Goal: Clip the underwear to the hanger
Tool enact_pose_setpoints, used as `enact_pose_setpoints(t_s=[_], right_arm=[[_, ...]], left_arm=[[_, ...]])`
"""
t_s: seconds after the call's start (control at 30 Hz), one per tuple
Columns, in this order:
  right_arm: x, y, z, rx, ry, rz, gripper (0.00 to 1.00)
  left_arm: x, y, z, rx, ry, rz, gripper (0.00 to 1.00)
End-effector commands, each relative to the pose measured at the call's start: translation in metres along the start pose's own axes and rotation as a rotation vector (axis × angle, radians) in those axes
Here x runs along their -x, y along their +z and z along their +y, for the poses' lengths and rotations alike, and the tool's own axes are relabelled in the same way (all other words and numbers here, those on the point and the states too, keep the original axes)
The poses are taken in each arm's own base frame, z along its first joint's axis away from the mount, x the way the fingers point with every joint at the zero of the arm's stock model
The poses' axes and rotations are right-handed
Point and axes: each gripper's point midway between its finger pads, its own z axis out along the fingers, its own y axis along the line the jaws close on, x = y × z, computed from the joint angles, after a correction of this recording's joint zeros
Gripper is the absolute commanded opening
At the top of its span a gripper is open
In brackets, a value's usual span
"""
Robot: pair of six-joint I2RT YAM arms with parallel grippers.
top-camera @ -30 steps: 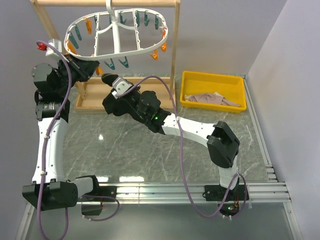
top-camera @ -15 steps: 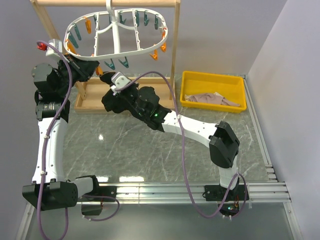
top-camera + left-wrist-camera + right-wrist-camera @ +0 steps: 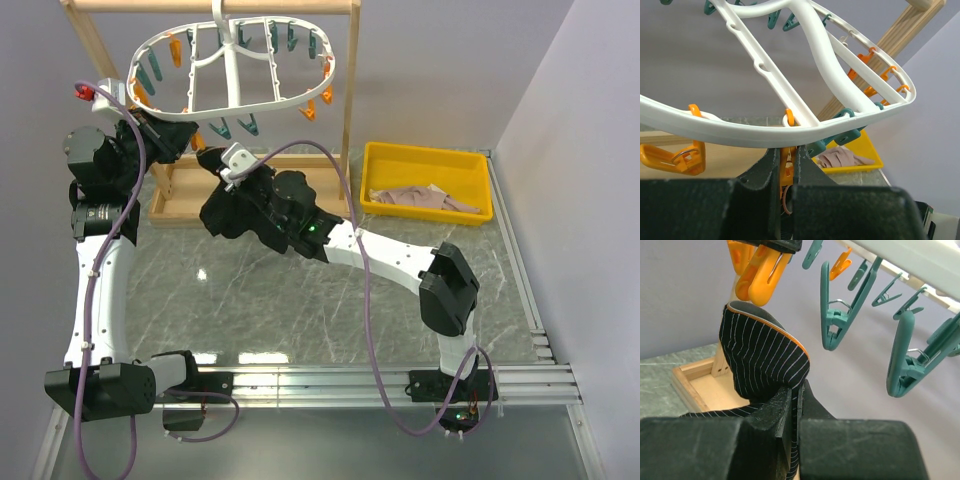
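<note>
The white oval hanger (image 3: 235, 62) hangs from the wooden frame, with orange and teal pegs around its rim; its rim also crosses the left wrist view (image 3: 740, 131). My left gripper (image 3: 188, 140) is shut on an orange peg (image 3: 786, 162) at the hanger's near left rim. My right gripper (image 3: 213, 162) is shut on the black pinstriped underwear (image 3: 762, 355), which bunches above its jaws. It holds the orange-edged waistband fold just under the orange peg (image 3: 760, 275) that the left gripper holds.
A wooden frame (image 3: 345, 90) with a base tray (image 3: 180, 200) holds the hanger. A yellow bin (image 3: 430, 185) with a pinkish-beige cloth (image 3: 420, 198) stands at the back right. Teal pegs (image 3: 845, 315) hang close beside the underwear.
My right gripper has turned a little with the underwear, still close to the orange peg. The left gripper has stayed on the peg.
</note>
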Motion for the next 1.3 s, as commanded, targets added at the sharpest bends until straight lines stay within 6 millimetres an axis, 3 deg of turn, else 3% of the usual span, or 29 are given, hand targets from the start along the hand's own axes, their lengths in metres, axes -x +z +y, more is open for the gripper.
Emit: enact_pose_setpoints(t_s=[0.0, 0.57, 0.6, 0.67, 0.8, 1.27], right_arm=[[0.064, -0.003, -0.028, -0.053, 0.073, -0.119, 0.0], [0.081, 0.002, -0.036, -0.044, 0.156, -0.099, 0.0], [0.09, 0.004, -0.042, -0.049, 0.186, -0.108, 0.0], [0.082, 0.008, -0.035, -0.029, 0.197, -0.065, 0.0], [0.088, 0.01, -0.04, -0.032, 0.227, -0.056, 0.0], [0.08, 0.016, -0.044, -0.039, 0.245, -0.025, 0.0]], left_arm=[[-0.012, -0.006, -0.001, -0.014, 0.007, 0.044, 0.0], [-0.012, -0.007, -0.001, -0.017, 0.03, 0.039, 0.0], [-0.012, -0.007, -0.001, -0.017, 0.03, 0.039, 0.01], [-0.012, -0.007, -0.002, -0.023, 0.032, 0.039, 0.0], [-0.011, -0.008, -0.003, -0.023, 0.041, 0.039, 0.01], [-0.012, -0.008, -0.003, -0.021, 0.037, 0.038, 0.01]])
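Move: My right hand holds the underwear's waistband. The orange clip for it is about 6 cm to the left, 2 cm ahead and 5 cm up, with a teal clip 4 cm ahead, 1 cm left and a second teal clip 5 cm ahead, 4 cm right, both some 6 cm above that hand. The orange clip is already between my left fingers, about 1 cm below their pinch; the waistband lies roughly 3 cm right and 4 cm below that hand. I lift the waistband with my right hand, first a couple of centimetres, then quickly to about 7 cm up beside my left fingertips, and ease back down to finish some 5 cm higher. Its raised fingertips tip down about 10 degrees on the way, grip kept. My left hand stays put, still pinching the orange clip by its upper ends. ##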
